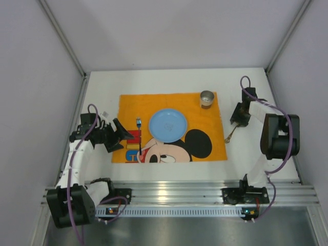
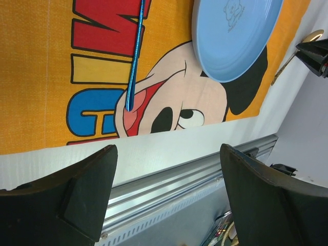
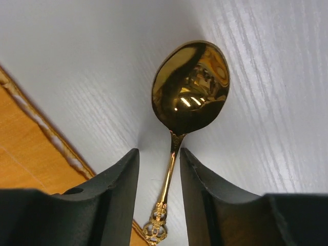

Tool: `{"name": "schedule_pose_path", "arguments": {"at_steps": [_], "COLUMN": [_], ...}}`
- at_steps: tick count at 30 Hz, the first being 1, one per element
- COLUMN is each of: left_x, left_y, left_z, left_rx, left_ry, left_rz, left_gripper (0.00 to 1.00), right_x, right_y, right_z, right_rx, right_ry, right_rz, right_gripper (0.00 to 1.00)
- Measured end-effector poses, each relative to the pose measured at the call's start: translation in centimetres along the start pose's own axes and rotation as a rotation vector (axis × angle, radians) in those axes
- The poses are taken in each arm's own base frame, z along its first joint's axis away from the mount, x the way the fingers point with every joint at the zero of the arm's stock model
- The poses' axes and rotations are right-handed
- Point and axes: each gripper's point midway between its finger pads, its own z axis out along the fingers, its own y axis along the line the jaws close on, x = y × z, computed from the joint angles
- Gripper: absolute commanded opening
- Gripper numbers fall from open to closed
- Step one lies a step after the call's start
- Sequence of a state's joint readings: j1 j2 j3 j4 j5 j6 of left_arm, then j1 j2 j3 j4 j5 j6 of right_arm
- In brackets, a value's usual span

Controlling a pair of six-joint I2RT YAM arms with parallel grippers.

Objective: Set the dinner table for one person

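Observation:
On the white dinner table (image 1: 154, 82) lies an orange Mickey Mouse placemat (image 1: 128, 107). It carries a blue plate (image 1: 168, 125), a blue fork (image 1: 139, 134) left of the plate, and a metal cup (image 1: 207, 98) at its far right corner. A gold spoon (image 3: 190, 87) lies on the table just off the mat's right edge (image 1: 230, 136). My right gripper (image 3: 159, 151) is open, its jaws a little apart on either side of the spoon's handle with a gap on each side. My left gripper (image 2: 168, 148) stands wide open and empty near the mat's left front corner (image 1: 120, 134).
An aluminium rail (image 1: 174, 190) runs along the table's near edge, below the left gripper. Grey walls enclose the table on the left, right and far sides. In the left wrist view the plate (image 2: 236, 36) and fork (image 2: 136, 51) lie ahead, with the right gripper (image 2: 313, 54) at far right.

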State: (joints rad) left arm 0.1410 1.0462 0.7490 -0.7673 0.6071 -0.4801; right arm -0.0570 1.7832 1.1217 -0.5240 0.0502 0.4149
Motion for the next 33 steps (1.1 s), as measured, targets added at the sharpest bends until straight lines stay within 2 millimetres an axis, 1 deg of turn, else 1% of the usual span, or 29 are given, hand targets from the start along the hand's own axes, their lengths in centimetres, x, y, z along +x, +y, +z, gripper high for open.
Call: {"name": "schedule_pose_path", "arguments": {"at_steps": [4, 8, 9, 11, 12, 13, 21, 24, 25, 27, 29, 30, 31, 32, 33], "left_x": [0.0, -0.1, -0.1, -0.1, -0.1, -0.1, -0.1, -0.1, -0.1, -0.1, -0.1, -0.1, -0.1, -0.1, -0.1], "left_y": [-0.1, -0.1, -0.1, -0.1, -0.1, -0.1, -0.1, -0.1, -0.1, -0.1, -0.1, 0.0, 0.0, 0.0, 0.0], "left_z": [-0.1, -0.2, -0.2, -0.2, -0.2, -0.2, -0.2, -0.2, -0.2, -0.2, -0.2, -0.2, -0.1, -0.1, -0.1], "left_rx": [0.0, 0.0, -0.001, -0.001, -0.001, -0.001, -0.001, -0.001, -0.001, -0.001, -0.001, -0.001, -0.002, -0.003, -0.003], "left_ry": [-0.009, -0.014, -0.014, -0.014, -0.014, -0.014, -0.013, -0.013, -0.013, -0.013, -0.012, -0.011, -0.01, -0.009, -0.009], "left_rz": [0.006, 0.008, 0.008, 0.008, 0.008, 0.008, 0.008, 0.008, 0.008, 0.008, 0.008, 0.007, 0.006, 0.005, 0.005], "left_gripper": [0.86, 0.86, 0.86, 0.86, 0.86, 0.86, 0.86, 0.85, 0.86, 0.87, 0.87, 0.87, 0.87, 0.88, 0.87], "right_x": [0.5, 1.0, 1.1, 1.2, 1.3, 1.4, 1.4, 1.3, 0.9, -0.5, -2.7, -3.8, -4.4, -4.6, -4.3], "right_y": [0.6, 0.4, 0.2, -0.1, -0.3, -0.4, -1.1, -1.7, -1.7, -1.2, 0.2, 1.3, 2.4, 3.5, 5.1], "right_z": [-0.2, -0.3, -0.3, -0.3, -0.4, -0.4, -0.6, -1.7, -2.6, -5.0, -8.4, -10.5, -12.4, -14.0, -16.1], "right_rx": [-0.012, -0.006, 0.0, 0.013, 0.019, 0.027, 0.065, 0.096, 0.097, 0.079, 0.034, -0.002, -0.037, -0.073, -0.127], "right_ry": [0.011, 0.023, 0.022, 0.017, 0.015, 0.012, 0.007, 0.008, -0.007, -0.065, -0.169, -0.23, -0.281, -0.322, -0.365], "right_rz": [-0.018, -0.022, -0.021, -0.021, -0.019, -0.017, -0.016, -0.016, -0.014, -0.003, 0.002, 0.001, -0.01, -0.021, -0.044], "right_gripper": [0.38, 0.25, 0.18, 0.1, 0.03, 0.0, 0.0, 0.0, 0.0, 0.0, 0.0, 0.0, 0.0, 0.0, 0.0]}}
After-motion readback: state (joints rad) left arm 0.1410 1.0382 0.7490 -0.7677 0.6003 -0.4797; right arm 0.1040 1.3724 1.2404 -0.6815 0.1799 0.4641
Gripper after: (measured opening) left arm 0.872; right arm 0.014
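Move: The spoon lies almost under the right hand, neck and handle between its open fingers: its middle is about 3 cm back, 2 cm left and 1 cm below, bowl pointing outward. The placemat's right edge runs about 8 cm left, level with the hand; the cup stands roughly 14 cm ahead and 17 cm left. From the idle left hand the spoon is some 56 cm right, 10 cm ahead and 11 cm lower. The spoon's handle is pinched just behind the bowl: the right hand stays down at the table, easing back about 2 cm as its part-open fingers shut fully on the metal. Then it lifts fast, about 17 cm straight up off the table, swinging left by 4 cm towards the placemat near the top while the fingers tip forward some 20 degrees. ##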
